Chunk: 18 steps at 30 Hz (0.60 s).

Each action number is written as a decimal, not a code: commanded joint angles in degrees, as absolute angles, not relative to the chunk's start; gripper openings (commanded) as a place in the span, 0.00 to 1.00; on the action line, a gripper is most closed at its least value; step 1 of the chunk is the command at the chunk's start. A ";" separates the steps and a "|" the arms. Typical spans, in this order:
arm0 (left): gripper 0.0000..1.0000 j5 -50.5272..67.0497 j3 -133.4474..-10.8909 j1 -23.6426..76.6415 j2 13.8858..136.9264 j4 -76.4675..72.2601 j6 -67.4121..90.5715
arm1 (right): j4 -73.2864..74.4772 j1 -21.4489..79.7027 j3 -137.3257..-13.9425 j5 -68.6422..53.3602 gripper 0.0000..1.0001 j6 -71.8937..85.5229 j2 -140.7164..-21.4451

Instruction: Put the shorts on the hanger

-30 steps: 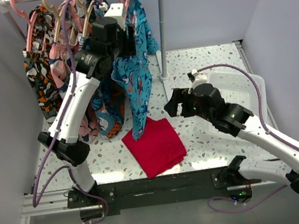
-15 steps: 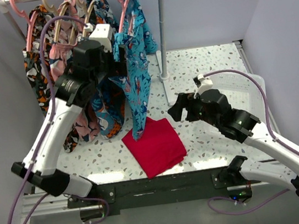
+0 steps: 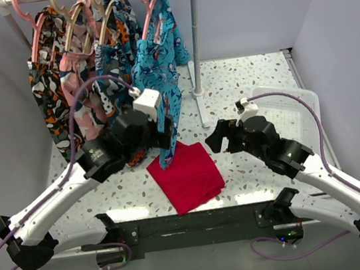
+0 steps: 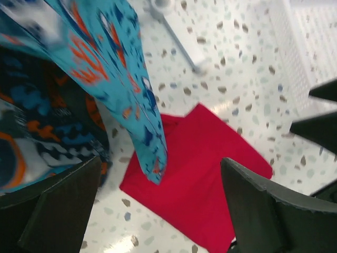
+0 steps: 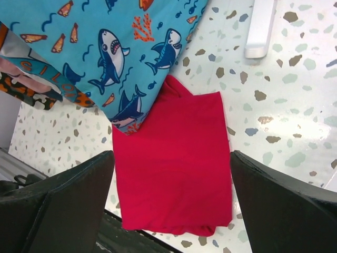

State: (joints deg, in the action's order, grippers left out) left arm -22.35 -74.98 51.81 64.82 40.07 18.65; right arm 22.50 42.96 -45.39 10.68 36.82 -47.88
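Note:
The turquoise shorts (image 3: 160,64) hang from a pink hanger (image 3: 149,18), whose hook sits on the rail at the back. Their lower tip dangles just above the red cloth. My left gripper (image 3: 164,134) is low beside the hanging shorts, open, touching nothing. In the left wrist view the shorts (image 4: 105,63) drop between its wide-spread fingers (image 4: 58,211) without contact. My right gripper (image 3: 217,136) hovers to the right of the cloth, open and empty. The right wrist view shows the shorts (image 5: 116,52) with a shark print above the gripper (image 5: 171,205).
A folded red cloth (image 3: 187,174) lies on the speckled table near the front. Several other patterned shorts (image 3: 83,68) hang on pink and wooden hangers to the left on the same rail. The rail's white post (image 3: 195,39) stands at centre back. A white basket (image 3: 289,103) sits at the right.
My left arm has come down from the rail toward the table front, and its jaws have opened wide. The shorts stay hanging. The right gripper opened a little more and shifted slightly.

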 commanded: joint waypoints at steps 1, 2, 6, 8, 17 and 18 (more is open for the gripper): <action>1.00 -24.70 -64.97 59.40 62.93 33.76 26.01 | 18.38 42.80 -42.54 12.13 0.95 38.41 -45.88; 1.00 -24.87 -61.47 60.28 63.10 33.32 26.97 | 18.20 42.80 -41.49 12.48 0.95 39.10 -45.88; 1.00 -20.66 -51.44 62.57 62.76 24.90 31.54 | 17.58 42.89 -38.77 13.53 0.95 41.04 -44.48; 1.00 -19.77 -46.77 63.62 62.32 22.25 33.91 | 17.05 42.80 -36.84 14.15 0.95 42.27 -43.60; 1.00 -20.13 -39.64 64.42 60.03 13.71 36.47 | 19.07 42.80 -33.32 17.66 0.95 44.21 -39.12; 1.00 -20.21 -39.64 64.42 60.12 13.28 36.30 | 18.99 42.89 -33.05 17.84 0.95 44.38 -38.85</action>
State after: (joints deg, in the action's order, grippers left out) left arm -19.73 -39.44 64.20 61.80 21.45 34.04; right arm 20.05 42.96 -34.48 14.66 42.46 -40.32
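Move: Both hands are empty. The red cloth lies on the table some 30 cm below the left hand, about 8 cm back and 6 cm right; the shark shorts hang about 11 cm straight ahead, their middle some 5 cm lower, with the patterned shorts roughly 13 cm to their left. From the right hand, the cloth is about 12 cm left, 7 cm back and 22 cm down; the shark shorts are 16 cm left, 11 cm ahead, 3 cm higher. With its fingers staying wide open, the left hand drops quickly by about 19 cm while drawing back some 8 cm from the hanging shark shorts, ending above the red cloth without gripping anything, its fingers tipping down about 15 degrees and turning slightly clockwise. The right hand, also open and empty, sinks about 4 cm and eases a little to the right, turning slightly clockwise, clear of both the shorts and the cloth. ##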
